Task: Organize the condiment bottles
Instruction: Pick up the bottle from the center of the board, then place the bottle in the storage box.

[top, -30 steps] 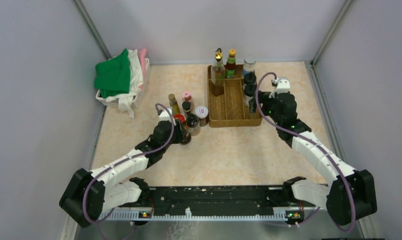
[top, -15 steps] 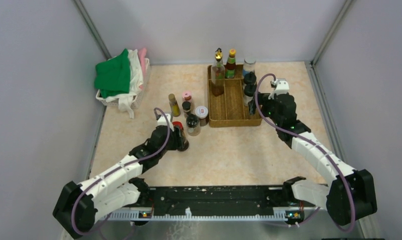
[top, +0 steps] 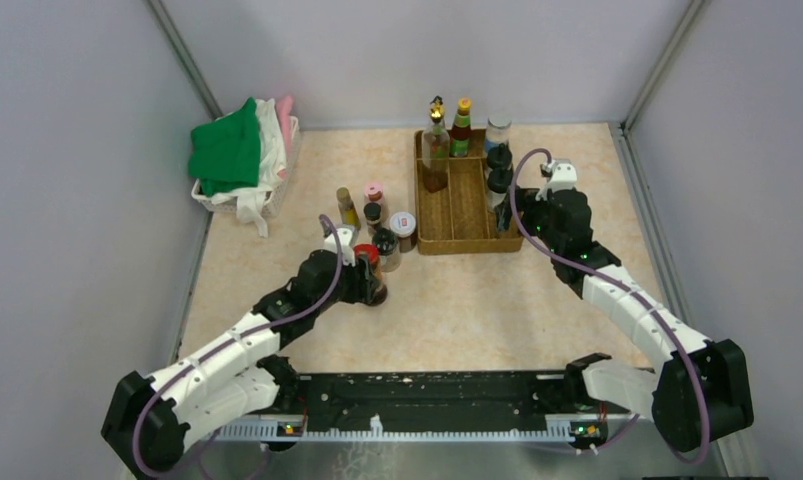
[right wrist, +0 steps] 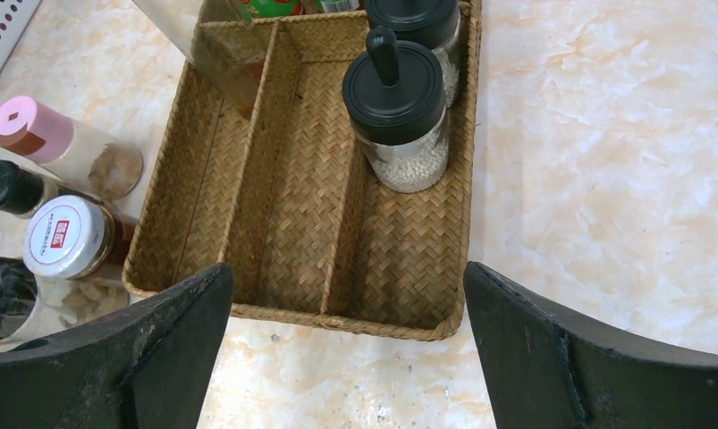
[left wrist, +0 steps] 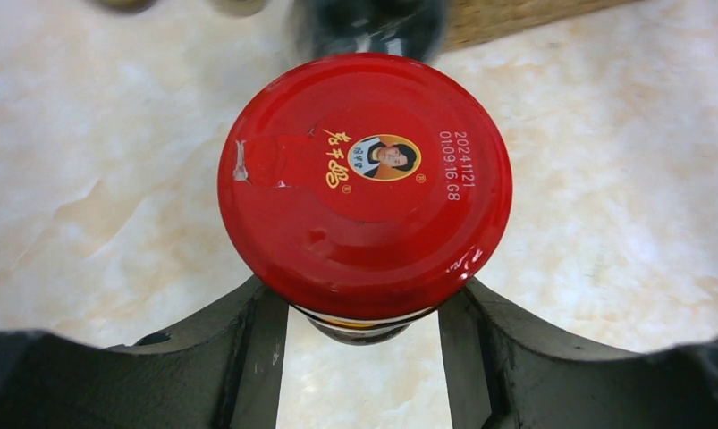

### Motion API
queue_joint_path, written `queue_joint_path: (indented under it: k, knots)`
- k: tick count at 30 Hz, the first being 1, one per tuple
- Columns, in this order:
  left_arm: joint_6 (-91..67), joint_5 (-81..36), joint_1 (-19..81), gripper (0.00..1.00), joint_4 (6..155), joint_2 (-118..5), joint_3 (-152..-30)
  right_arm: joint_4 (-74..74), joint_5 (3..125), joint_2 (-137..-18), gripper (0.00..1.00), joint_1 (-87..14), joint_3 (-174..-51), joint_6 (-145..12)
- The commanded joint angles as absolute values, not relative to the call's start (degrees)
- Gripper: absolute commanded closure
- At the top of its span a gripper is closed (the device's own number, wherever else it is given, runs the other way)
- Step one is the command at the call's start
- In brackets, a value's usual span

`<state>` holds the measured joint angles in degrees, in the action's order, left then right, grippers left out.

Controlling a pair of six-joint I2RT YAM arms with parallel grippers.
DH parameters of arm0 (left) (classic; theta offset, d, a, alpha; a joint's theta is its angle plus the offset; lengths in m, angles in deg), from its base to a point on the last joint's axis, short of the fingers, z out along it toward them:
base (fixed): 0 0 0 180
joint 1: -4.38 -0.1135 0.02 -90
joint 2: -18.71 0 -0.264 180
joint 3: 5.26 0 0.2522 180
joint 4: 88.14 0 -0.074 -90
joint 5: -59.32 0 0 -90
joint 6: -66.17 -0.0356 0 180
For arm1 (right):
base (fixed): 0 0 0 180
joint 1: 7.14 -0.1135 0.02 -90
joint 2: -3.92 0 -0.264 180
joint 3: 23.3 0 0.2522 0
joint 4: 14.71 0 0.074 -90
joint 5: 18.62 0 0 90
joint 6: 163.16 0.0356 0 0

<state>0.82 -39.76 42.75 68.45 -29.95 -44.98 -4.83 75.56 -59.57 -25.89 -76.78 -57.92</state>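
A red-capped jar [top: 368,264] [left wrist: 364,179] sits between the fingers of my left gripper [top: 367,282] [left wrist: 364,302], which is shut on it below the lid, just in front of the loose bottles. That cluster holds a yellow-capped bottle [top: 348,208], a pink-capped one [top: 374,191] [right wrist: 33,130], a black-capped one [top: 373,213], a dark bottle [top: 384,246] and a white-lidded jar [top: 403,228] [right wrist: 64,237]. The brown tray [top: 457,243] [right wrist: 337,317] holds a tall gold-topped bottle [top: 436,150], a black-capped jar [right wrist: 395,98] and others. My right gripper [top: 515,222] [right wrist: 350,357] hangs open and empty near the tray's front right corner.
A white basket [top: 227,202] of green and white cloths stands at the back left. Grey walls close in the table on three sides. The tray's middle lane and its front half hold nothing.
My left gripper has drawn the red-capped jar out of the bottle cluster, a little toward the front. The right arm has barely moved.
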Motion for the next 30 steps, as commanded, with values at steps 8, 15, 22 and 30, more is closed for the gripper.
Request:
queue_joint_path:
  k: [8,15,22,30]
  knots:
    - [-7.9,-24.6,51.2,1.0,84.3,-47.3,-66.5,-6.8,76.0,-58.5,0.01,-26.3,-77.7,-57.3]
    - [-9.9,-33.2,55.2,1.0,84.6,-64.6,-82.1,-2.4,79.5,-58.0,0.01,-26.2,-81.1,-57.5]
    - [-13.3,-41.0,55.3,1.0,89.6,-79.9,-94.9,-0.3,80.7,-57.3,0.01,-26.2,-81.7,-55.8]
    - [-17.5,-44.3,52.4,1.0,96.1,-96.5,-108.7,1.1,79.6,-57.4,0.01,-26.2,-80.9,-54.9]
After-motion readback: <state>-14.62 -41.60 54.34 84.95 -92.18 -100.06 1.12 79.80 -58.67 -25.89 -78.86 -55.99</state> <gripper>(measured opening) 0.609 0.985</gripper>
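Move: My left hand already holds the red-lidded jar. The empty front part of the tray, where it is headed, lies about 18 cm ahead, 25 cm to the right and 9 cm below. Closer in, the black-lidded jar stands some 6 cm ahead and 3 cm right, the white-lidded jar about 11 cm ahead and 7 cm right. From my right hand, that tray spot is roughly 6 cm ahead, 6 cm left and 17 cm down. I swing the red-lidded jar quickly to the right and up with my left hand, passing on the near side of the standing jars. Then I curve forward over the tray's front edge, some 25 cm right and 15 cm forward in all, sinking slightly after the rise. My fingers keep their grip while the wrist turns clockwise, then partly back, and tips up about 15 degrees. ##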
